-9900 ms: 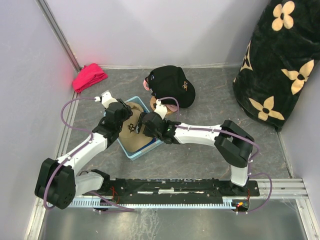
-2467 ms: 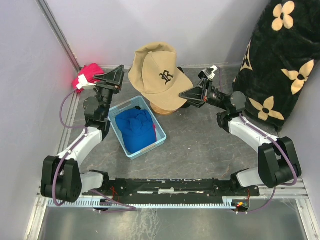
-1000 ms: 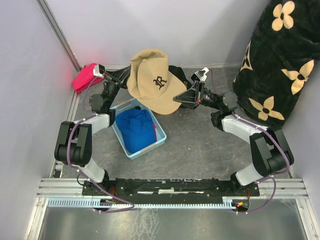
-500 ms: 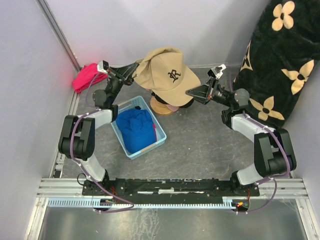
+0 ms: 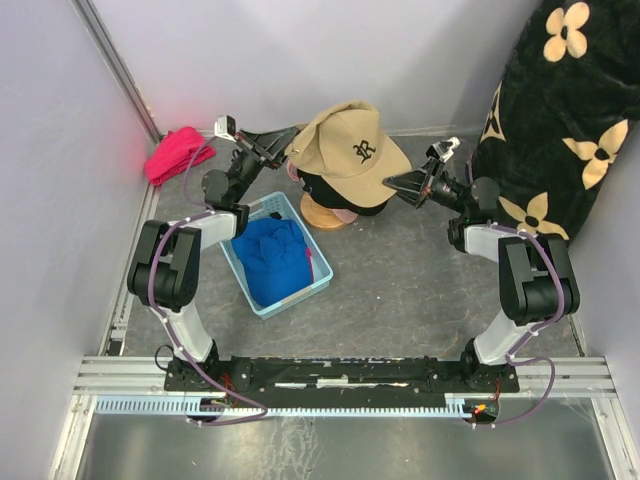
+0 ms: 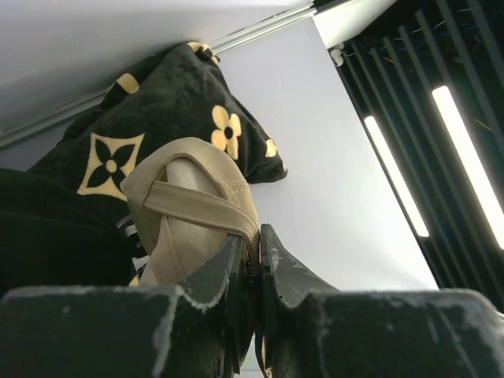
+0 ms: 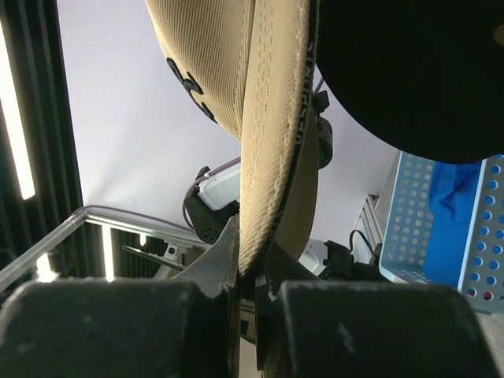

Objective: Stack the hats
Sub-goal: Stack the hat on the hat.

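Note:
A tan hat (image 5: 350, 150) with a dark embroidered logo hangs just above a black hat (image 5: 340, 192) that sits on a round wooden stand (image 5: 318, 216). My left gripper (image 5: 290, 150) is shut on the tan hat's back strap (image 6: 197, 206), pinched between the fingertips (image 6: 252, 252). On the opposite side, my right gripper (image 5: 396, 183) is shut on the tan brim (image 7: 268, 142), with the black hat (image 7: 409, 71) close by to the left. A blue hat (image 5: 272, 255) lies in the light blue basket (image 5: 318, 283).
A red-pink cloth bundle (image 5: 178, 153) lies by the back left wall. A big black bag with tan flowers (image 5: 560, 120) fills the back right corner. The basket (image 7: 417, 236) stands left of the stand. Walls close in on three sides.
Both grippers have carried the tan hat up out of the basket and to the right, so it now hangs over the black hat on the stand. Both grips have held.

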Controlling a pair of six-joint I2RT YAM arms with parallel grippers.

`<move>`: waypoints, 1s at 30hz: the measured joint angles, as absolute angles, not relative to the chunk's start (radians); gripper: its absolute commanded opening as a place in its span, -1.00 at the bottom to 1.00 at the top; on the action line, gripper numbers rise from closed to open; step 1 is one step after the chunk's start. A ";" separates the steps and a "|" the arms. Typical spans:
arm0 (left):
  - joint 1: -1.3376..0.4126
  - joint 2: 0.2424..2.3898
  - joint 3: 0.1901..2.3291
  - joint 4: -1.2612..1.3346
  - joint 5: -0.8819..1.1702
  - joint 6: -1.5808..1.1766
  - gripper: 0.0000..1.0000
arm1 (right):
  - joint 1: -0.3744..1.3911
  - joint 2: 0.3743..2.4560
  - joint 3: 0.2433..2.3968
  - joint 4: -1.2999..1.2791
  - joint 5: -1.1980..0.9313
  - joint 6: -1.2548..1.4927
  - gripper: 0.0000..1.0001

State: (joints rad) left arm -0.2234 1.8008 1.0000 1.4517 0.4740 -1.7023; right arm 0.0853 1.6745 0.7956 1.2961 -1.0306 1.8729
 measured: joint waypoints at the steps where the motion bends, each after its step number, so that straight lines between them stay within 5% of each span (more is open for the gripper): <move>1: -0.225 1.801 1.001 1.440 0.474 -1.694 -0.95 | 0.081 1.678 0.796 1.301 -1.032 1.873 -0.84; 23: -0.273 1.812 1.016 1.250 0.474 -1.554 -0.95 | -0.014 1.693 0.772 1.125 -0.935 1.758 0.06; 28: -0.277 1.812 1.016 1.213 0.471 -1.517 -0.95 | -0.014 1.649 0.772 0.937 -0.907 1.639 0.04; 30: -0.278 1.812 1.016 1.202 0.465 -1.504 -0.95 | -0.014 1.642 0.772 0.908 -0.893 1.613 -0.12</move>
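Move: The black hat on the wooden stand, which the held tan hat is meant to cover, lies about 11 cm right, 4 cm back and 12 cm below the left hand. From the right hand it is some 8 cm left, 3 cm ahead and 4 cm lower. The stand's foot is about 10 cm right, 5 cm back and 33 cm below the left hand; the blue basket is 15 cm back, 2 cm left of that hand and 32 cm lower. The tan hat is lowered onto the black one, the left hand keeping its pinch on the rear strap as it sinks about 5 cm, also going right and a little forward, and tilts down slightly. The right hand first carries the brim right and forward, then opens to about half and lets go, ending some 5 cm down, forward and right of its start, turned roughly 15 degrees clockwise. ##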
